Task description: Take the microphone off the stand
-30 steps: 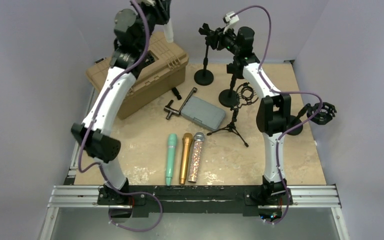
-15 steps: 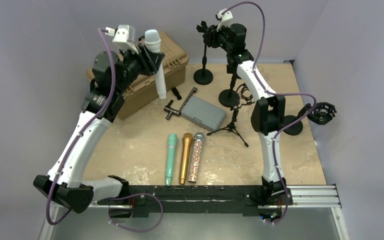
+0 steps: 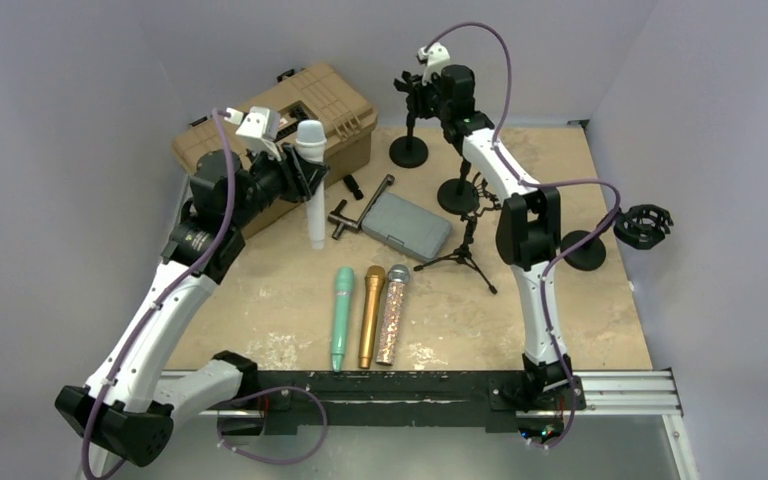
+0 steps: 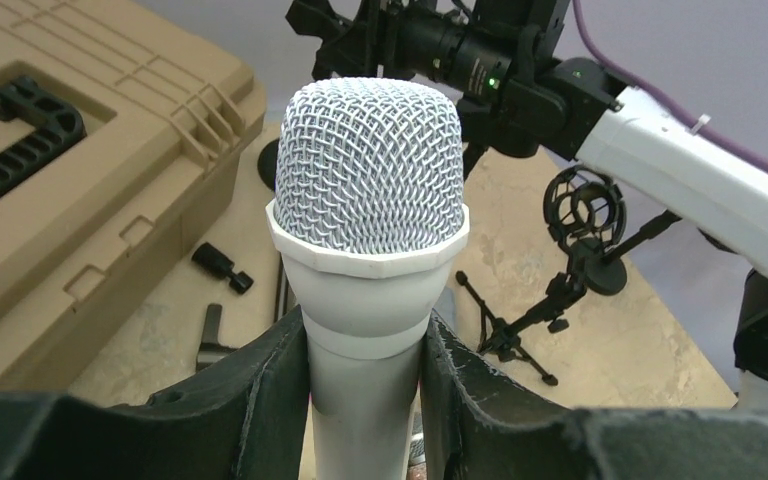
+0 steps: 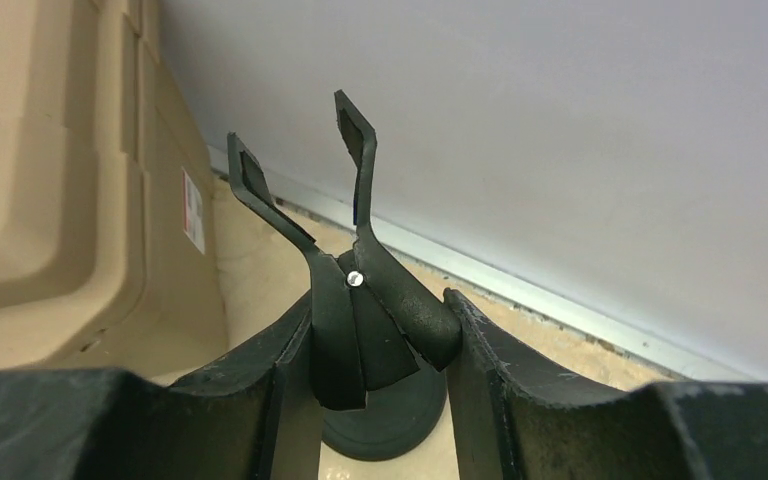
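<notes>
My left gripper [image 3: 300,172] is shut on a white microphone [image 3: 312,178] with a mesh head [image 4: 368,165], held upright above the table, clear of any stand. In the left wrist view the handle [image 4: 365,415] sits between both fingers. My right gripper [image 3: 418,88] is shut on the clip of a black round-base stand [image 3: 409,152] at the back. In the right wrist view the empty forked clip [image 5: 345,280] sits between my fingers above the round base [image 5: 385,425].
A tan case [image 3: 290,130] stands at the back left. A grey box [image 3: 405,226], a T-shaped tool [image 3: 345,215], a small tripod [image 3: 465,255] and two more stands [image 3: 460,195] lie mid-table. Three microphones, green [image 3: 342,315], gold [image 3: 370,313] and glittery [image 3: 392,312], lie in front.
My left arm has carried the white microphone down and toward the table's middle. My right gripper has moved down at the back stand's clip.
</notes>
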`<move>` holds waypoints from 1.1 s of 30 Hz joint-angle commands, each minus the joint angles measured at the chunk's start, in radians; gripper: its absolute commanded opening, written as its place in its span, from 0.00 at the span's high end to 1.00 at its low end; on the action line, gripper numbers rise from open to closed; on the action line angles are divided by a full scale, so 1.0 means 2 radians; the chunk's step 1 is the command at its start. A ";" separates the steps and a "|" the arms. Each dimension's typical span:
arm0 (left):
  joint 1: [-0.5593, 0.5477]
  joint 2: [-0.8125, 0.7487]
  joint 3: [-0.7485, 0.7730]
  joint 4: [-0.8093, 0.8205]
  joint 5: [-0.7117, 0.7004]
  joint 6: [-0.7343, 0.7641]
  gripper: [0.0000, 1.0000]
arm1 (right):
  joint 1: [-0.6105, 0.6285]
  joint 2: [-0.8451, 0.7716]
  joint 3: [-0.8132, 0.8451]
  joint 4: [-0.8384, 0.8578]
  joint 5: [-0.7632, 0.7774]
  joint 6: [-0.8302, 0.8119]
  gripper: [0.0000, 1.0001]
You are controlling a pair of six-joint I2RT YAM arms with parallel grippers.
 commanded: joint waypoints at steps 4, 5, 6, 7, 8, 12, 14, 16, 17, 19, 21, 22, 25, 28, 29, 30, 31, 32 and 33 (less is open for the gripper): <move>-0.001 0.002 -0.050 0.043 0.003 0.018 1.00 | -0.001 0.053 -0.007 -0.103 0.040 -0.022 1.00; -0.001 0.004 -0.056 0.044 0.002 0.018 1.00 | 0.000 0.053 -0.007 -0.103 0.048 -0.022 1.00; -0.001 0.006 -0.061 0.043 0.002 0.018 1.00 | 0.001 0.052 -0.006 -0.103 0.051 -0.022 0.97; -0.001 0.009 -0.066 0.044 0.002 0.018 1.00 | 0.002 0.050 -0.005 -0.103 0.052 -0.021 0.93; -0.002 0.011 -0.073 0.045 0.002 0.016 1.00 | 0.003 0.047 -0.004 -0.104 0.051 -0.021 0.88; -0.011 0.025 -0.076 0.031 -0.011 0.017 1.00 | 0.004 0.024 0.009 -0.113 0.052 -0.014 0.62; -0.020 0.037 -0.070 0.013 -0.025 0.024 1.00 | 0.005 0.006 0.016 -0.115 0.043 -0.010 0.50; -0.021 0.047 -0.067 -0.010 -0.031 0.020 1.00 | 0.005 -0.009 0.030 -0.123 0.042 -0.008 0.39; -0.021 0.048 -0.071 -0.022 -0.033 0.014 1.00 | 0.005 -0.016 0.039 -0.128 0.042 -0.007 0.32; -0.021 0.048 -0.088 -0.030 -0.036 0.006 1.00 | 0.005 -0.027 0.057 -0.140 0.034 -0.004 0.25; -0.021 0.043 -0.110 -0.037 -0.039 -0.001 1.00 | 0.005 -0.044 0.059 -0.145 0.020 -0.002 0.18; -0.021 0.042 -0.119 -0.042 -0.040 -0.004 1.00 | 0.005 -0.054 0.054 -0.144 0.015 0.001 0.13; -0.021 0.036 -0.151 -0.056 -0.048 -0.013 1.00 | 0.005 -0.096 0.026 -0.132 0.009 0.014 0.10; -0.021 0.036 -0.185 -0.061 -0.060 -0.027 1.00 | 0.006 -0.131 0.007 -0.133 0.005 0.027 0.09; -0.021 0.037 -0.199 -0.061 -0.062 -0.032 1.00 | 0.006 -0.146 -0.007 -0.131 0.001 0.043 0.08; -0.021 0.038 -0.207 -0.060 -0.062 -0.037 1.00 | 0.005 -0.163 -0.024 -0.125 -0.006 0.053 0.08; -0.021 0.041 -0.216 -0.060 -0.063 -0.041 1.00 | 0.005 -0.183 -0.045 -0.114 -0.014 0.062 0.07; -0.021 0.042 -0.223 -0.061 -0.068 -0.044 1.00 | 0.005 -0.205 -0.075 -0.097 -0.027 0.074 0.07; -0.021 0.044 -0.230 -0.065 -0.076 -0.049 1.00 | 0.006 -0.230 -0.106 -0.076 -0.042 0.091 0.07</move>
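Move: The left hand, holding the white microphone, has its likely laying place, bare table left of the teal microphone, some 13 cm back, 2 cm left and 36 cm below. The teal microphone's middle is level with that spot, 5 cm to the hand's right, the gold one about 11 cm right. The right hand has the empty stand's clamp in its fingers; a second stand's base is roughly 15 cm back, 9 cm right and 23 cm below. Down goes the left hand, some 25 cm and fastest towards the end, easing slightly back as it tips fingers-down about 35 degrees, keeping its hold on the white microphone and bringing it towards the table beside the teal one. The right hand sinks about 2 cm with the clamp, pauses, opens wide to let go, then draws back about 8 cm and rises clear. ##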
